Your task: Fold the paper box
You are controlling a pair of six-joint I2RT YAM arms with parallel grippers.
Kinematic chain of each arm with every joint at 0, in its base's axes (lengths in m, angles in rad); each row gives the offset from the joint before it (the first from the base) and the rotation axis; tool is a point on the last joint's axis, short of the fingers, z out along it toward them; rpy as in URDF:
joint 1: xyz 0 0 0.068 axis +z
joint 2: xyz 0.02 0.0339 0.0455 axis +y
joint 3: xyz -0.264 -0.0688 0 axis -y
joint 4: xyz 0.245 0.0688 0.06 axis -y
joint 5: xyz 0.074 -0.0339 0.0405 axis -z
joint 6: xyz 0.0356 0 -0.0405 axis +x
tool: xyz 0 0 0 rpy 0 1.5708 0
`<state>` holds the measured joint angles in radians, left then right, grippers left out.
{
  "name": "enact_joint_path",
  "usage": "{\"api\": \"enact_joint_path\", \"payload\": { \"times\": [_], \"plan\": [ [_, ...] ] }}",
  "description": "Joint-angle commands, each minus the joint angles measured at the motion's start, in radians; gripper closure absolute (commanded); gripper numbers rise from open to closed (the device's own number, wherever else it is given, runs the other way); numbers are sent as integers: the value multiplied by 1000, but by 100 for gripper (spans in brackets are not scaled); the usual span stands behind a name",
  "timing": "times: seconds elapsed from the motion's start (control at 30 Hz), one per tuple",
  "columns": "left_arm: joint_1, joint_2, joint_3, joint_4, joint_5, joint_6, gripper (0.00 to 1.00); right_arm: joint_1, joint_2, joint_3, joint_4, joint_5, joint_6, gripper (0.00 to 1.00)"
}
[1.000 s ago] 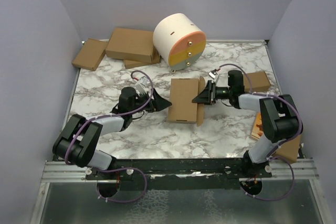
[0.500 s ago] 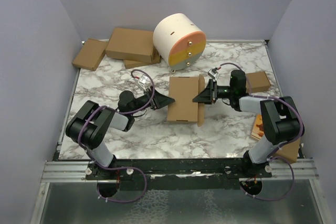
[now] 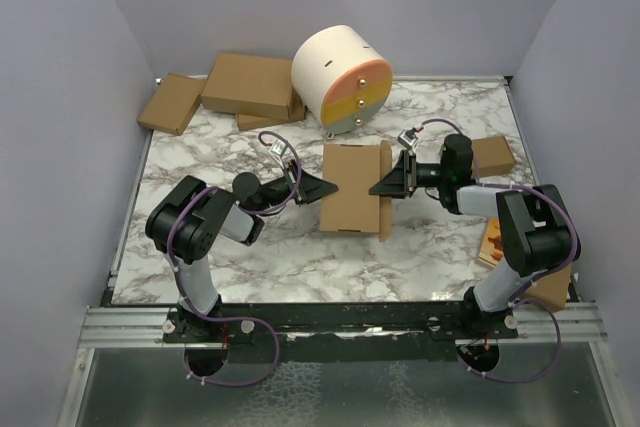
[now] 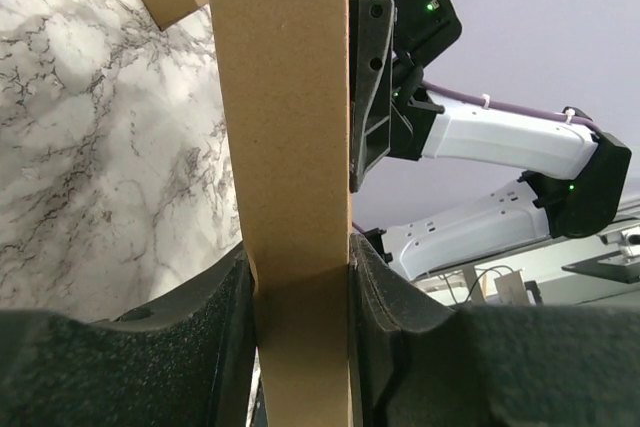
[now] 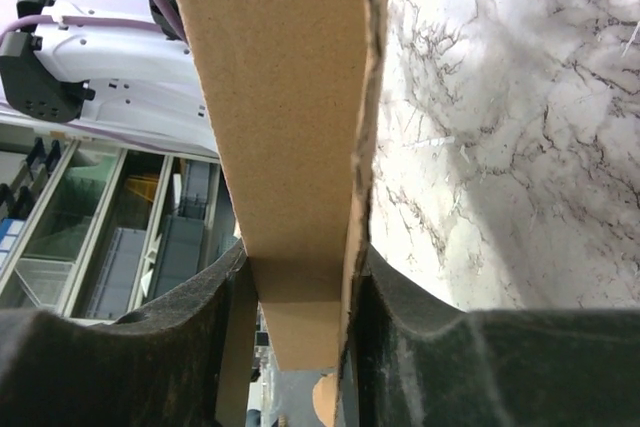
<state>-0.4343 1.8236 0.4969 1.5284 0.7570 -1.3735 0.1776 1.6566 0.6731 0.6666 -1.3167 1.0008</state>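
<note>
The paper box [image 3: 352,189] is a thin brown cardboard mailer held up above the middle of the marble table, a flap standing along its right edge. My left gripper [image 3: 335,187] is shut on the box's left side; in the left wrist view both pads press the cardboard edge [image 4: 295,247]. From the other side, my right gripper [image 3: 374,189] is shut on the right side, with the box wall and its flap [image 5: 300,237] pinched between the pads. In the left wrist view the right gripper's fingers [image 4: 370,97] lie against the far side of the box.
A white drum with orange and yellow bands [image 3: 343,77] stands behind the box. Several brown cartons [image 3: 225,92] are stacked at the back left. Another small carton [image 3: 493,155] lies right of my right arm, and an orange item [image 3: 490,239] sits at the right edge.
My left arm slid right toward the box and its jaws closed on the box's left side. The right gripper kept its hold and barely moved.
</note>
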Motion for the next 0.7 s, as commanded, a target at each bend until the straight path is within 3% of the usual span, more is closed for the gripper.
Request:
{"api": "enact_joint_path", "payload": {
  "times": [0.0, 0.13, 0.23, 0.4, 0.5, 0.6, 0.67],
  "plan": [
    [0, 8, 10, 173, 53, -13, 88, 0, -21, 31, -35, -49, -108, 58],
    [36, 9, -7, 196, 95, -38, 91, -22, -8, 116, -295, -71, -410, 35],
    [84, 2, -35, 249, 132, -85, 93, -65, -13, 185, -474, -106, -628, 29],
    [157, -50, -55, 252, 171, -135, 93, -129, -96, 349, -976, -60, -1152, 21],
    [185, -67, -36, 252, 192, -199, 94, -132, -154, 450, -1221, -31, -1507, 16],
    [205, -86, -15, 253, 199, -265, 94, -132, -207, 524, -1425, -70, -1854, 0],
    [217, -101, -4, 252, 199, -309, 95, -132, -241, 511, -1670, -180, -2322, 0]
  ]
}}
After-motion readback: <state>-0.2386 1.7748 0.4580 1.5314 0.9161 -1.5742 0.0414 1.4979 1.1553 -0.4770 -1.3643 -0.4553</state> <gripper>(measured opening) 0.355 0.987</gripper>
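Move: The box is pinched between both hands, clear of the table. Its middle is about 5 cm right of the left hand and some 6 cm left of the right hand, level with both. The round drawer chest stands about 25 cm ahead of the right hand and 7 cm to its left, with its middle a little lower. The small carton lies some 26 cm to the right hand's right, 11 cm ahead and about 10 cm below. The right fingers spread wide and let go of the box's flapped right edge. That hand draws off about 5 cm to the right and 4 cm forward, then climbs some 7 cm, rolling about 55 degrees so its forward side lifts. The left fingers keep their pinch on the opposite edge and carry the box about 5 cm left, with a slight tilt, front side down. ##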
